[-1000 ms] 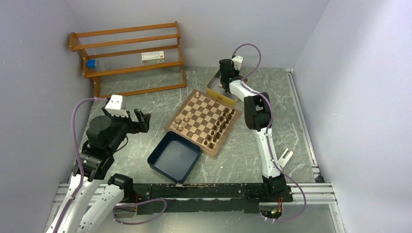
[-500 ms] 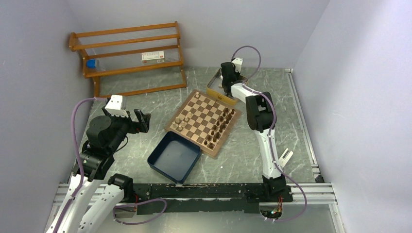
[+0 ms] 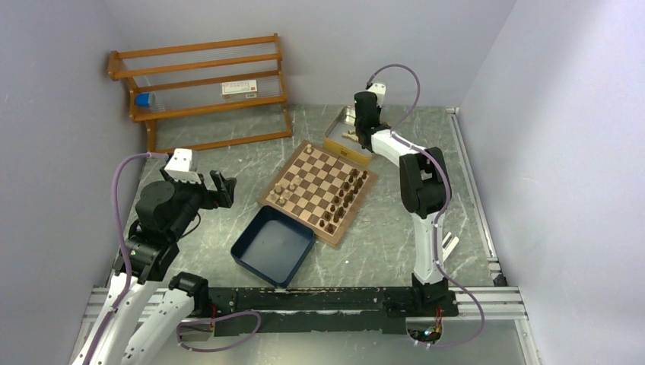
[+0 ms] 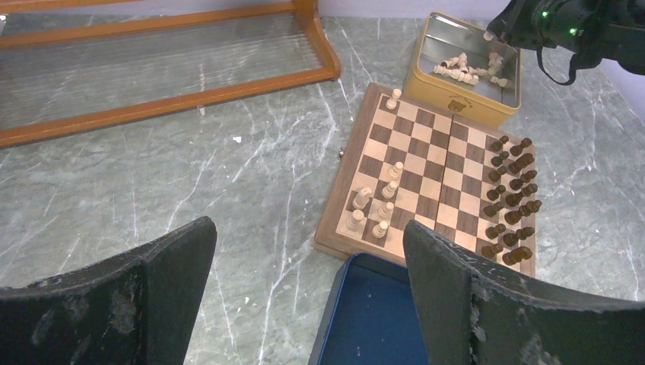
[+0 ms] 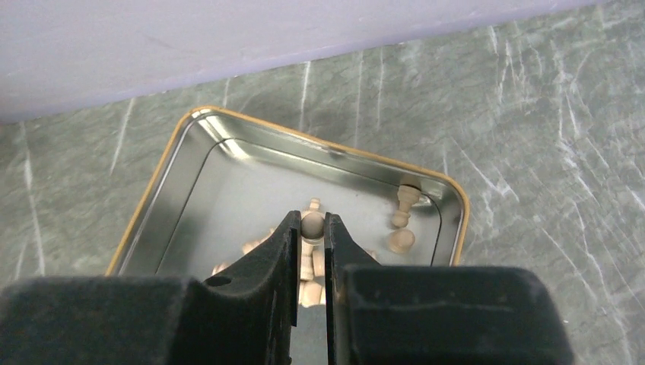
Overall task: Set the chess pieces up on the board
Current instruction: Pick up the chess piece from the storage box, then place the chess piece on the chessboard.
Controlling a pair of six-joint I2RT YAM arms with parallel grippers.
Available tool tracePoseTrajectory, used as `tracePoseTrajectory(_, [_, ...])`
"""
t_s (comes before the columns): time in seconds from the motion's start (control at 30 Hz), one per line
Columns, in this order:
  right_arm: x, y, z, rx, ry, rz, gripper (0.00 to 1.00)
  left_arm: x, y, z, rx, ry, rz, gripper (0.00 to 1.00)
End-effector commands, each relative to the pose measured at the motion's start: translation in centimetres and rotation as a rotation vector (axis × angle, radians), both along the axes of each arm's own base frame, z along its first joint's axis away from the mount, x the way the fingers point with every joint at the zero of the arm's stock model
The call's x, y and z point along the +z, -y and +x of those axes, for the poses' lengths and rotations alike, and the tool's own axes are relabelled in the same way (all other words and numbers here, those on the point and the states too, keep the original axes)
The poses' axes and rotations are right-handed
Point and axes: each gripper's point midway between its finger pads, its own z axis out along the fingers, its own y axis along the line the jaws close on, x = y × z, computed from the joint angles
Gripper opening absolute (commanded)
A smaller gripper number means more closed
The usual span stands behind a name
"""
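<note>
The board (image 3: 314, 181) (image 4: 426, 163) lies in the middle of the table. Dark chess pieces (image 3: 342, 199) (image 4: 513, 198) fill its right edge in two rows. A few light chess pieces (image 3: 283, 194) (image 4: 376, 205) stand at its left edge. More light pieces (image 5: 401, 222) (image 4: 464, 68) lie loose in the metal tin (image 3: 336, 135) (image 5: 175, 167). Above that tin, my right gripper (image 5: 312, 226) (image 3: 363, 128) is shut on the round head of a light pawn (image 5: 312, 222). My left gripper (image 4: 308, 228) (image 3: 220, 190) hangs open and empty at the left, clear of the board.
A navy blue tray (image 3: 270, 247) (image 4: 395, 319) sits against the board's near-left side. A wooden rack (image 3: 205, 84) (image 4: 152, 68) stands along the back left. The tin rests close to the back wall, touching the board's far corner.
My right wrist has risen and shifted right over the tin, its jaws closing the last bit onto the pawn. The left arm has not moved.
</note>
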Motion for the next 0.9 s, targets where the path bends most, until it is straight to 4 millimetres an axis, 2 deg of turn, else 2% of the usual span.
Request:
tracePoseTrajectory(0.0, [2.4, -1.3, -1.0, 0.087, 0.034, 0.032, 0.09, 0.0, 0.3, 0.1, -0.016, 0.007, -0.005, 0.97])
tracePoseTrajectory(0.13, [3.1, -3.1, -3.3, 0.166, 0.038, 0.025, 0.10, 0.1, 0.3, 0.1, -0.011, 0.006, -0.004, 0.97])
tracePoseTrajectory(0.47, [4.1, -10.6, -10.0, 0.441, 0.054, -0.003, 0.12, 0.0, 0.2, 0.2, -0.007, 0.004, -0.003, 0.97])
tracePoseTrajectory(0.6, [4.2, -14.3, -13.2, 0.611, 0.073, 0.013, 0.14, 0.1, 0.2, 0.2, -0.009, 0.006, -0.004, 0.98])
tracePoseTrajectory(0.73, [3.1, -17.7, -16.1, 0.765, 0.089, -0.008, 0.15, 0.1, 0.2, 0.1, -0.007, 0.007, -0.006, 0.98])
tracePoseTrajectory(0.87, [2.0, -19.0, -17.7, 0.826, 0.091, 0.001, 0.16, 0.1, 0.2, 0.1, -0.007, 0.008, -0.006, 0.97])
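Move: The chessboard, where the white piece already held in the right fingers is being taken, has its middle about 20 cm back, 18 cm to the left and 8 cm below the right hand. The storage box's middle lies level ahead-wise, 4 cm left and 6 cm below; the far-corner white piece is 6 cm back, 22 cm left; the dark pieces are 22 cm back, 8 cm left. From the left hand the board's middle is some 15 cm ahead, 29 cm right. The white piece, still pinched upright in the right fingers and already clear of the box floor, is carried out of the storage box's area and over the board. The right hand sweeps back and to the left in about equal parts, some 17 cm each way, almost level and gathering speed, while turning roughly 40 degrees counter-clockwise. ##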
